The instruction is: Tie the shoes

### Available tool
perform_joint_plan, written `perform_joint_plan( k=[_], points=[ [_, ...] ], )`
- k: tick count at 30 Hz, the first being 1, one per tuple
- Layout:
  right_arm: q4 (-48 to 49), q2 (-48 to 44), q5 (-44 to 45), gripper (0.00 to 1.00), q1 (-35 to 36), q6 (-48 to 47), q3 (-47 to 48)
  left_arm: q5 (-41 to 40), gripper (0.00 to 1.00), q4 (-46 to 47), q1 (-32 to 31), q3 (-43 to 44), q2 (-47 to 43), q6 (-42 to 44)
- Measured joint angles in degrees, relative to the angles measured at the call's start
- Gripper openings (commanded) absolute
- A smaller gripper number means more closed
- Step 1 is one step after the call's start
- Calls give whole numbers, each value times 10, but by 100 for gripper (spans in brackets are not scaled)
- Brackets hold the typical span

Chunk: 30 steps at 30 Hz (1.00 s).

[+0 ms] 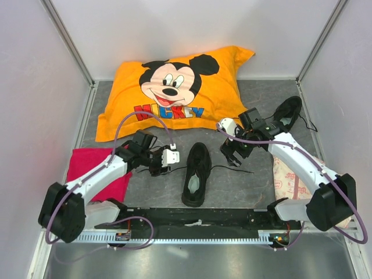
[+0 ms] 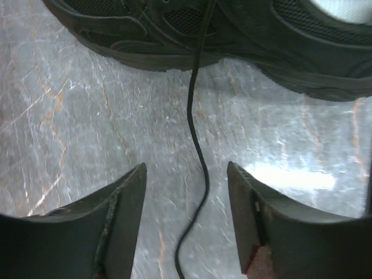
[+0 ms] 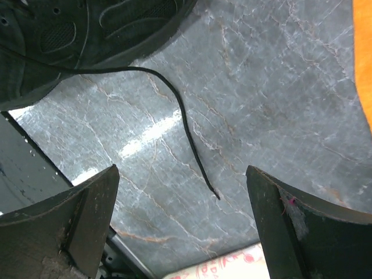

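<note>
One black shoe (image 1: 196,173) lies in the middle of the table with its toe toward the far side, and a second shoe (image 1: 288,113) lies at the back right. My left gripper (image 1: 164,165) sits just left of the middle shoe. In the left wrist view it (image 2: 186,174) is open, and a thin black lace (image 2: 196,116) runs from the shoe (image 2: 244,35) down between the fingers without touching either one. My right gripper (image 1: 232,154) sits to the right of that shoe. It (image 3: 181,174) stands wide open above the free end of the other lace (image 3: 192,139), which lies on the table.
An orange Mickey pillow (image 1: 174,93) lies across the back, and its edge (image 3: 363,58) shows in the right wrist view. A red cloth (image 1: 93,168) lies under the left arm. A pale patterned cloth (image 1: 288,180) lies under the right arm. A black rail (image 1: 197,218) runs along the front edge, and walls stand on three sides.
</note>
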Motion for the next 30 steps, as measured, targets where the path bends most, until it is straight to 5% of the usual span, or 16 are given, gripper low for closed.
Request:
perform_joint_plan(
  k=[23,30],
  points=[
    [-1,38,29,98,0,-7,-37,36,35,-12,-59,110,172,34],
    [-2,38,37,98,0,-7,-37,37,38,-26,-59,125,192,53]
  ],
)
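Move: The left lace's stretch beside the shoe lies about 5 cm to the left hand's right, 1 cm ahead and some 4 cm below it; the shoe's middle is about 16 cm right and 3 cm back, the red cloth's some 22 cm left and 1 cm back. From the right hand, the right lace's free end lies roughly 7 cm right, 2 cm back and 9 cm below; the shoe's middle is about 17 cm left and 3 cm back. The left hand slides about 5 cm to the right along its lace towards the side of the shoe, sinking a couple of centimetres and turning some 10 degrees clockwise, while its fingers draw together from about two-thirds to a third open, with the lace running between the tips. Meanwhile the right hand, fingers kept wide open, lowers about 4 cm and eases a little to the right and back towards the free end of the other lace, stopping short of it. ##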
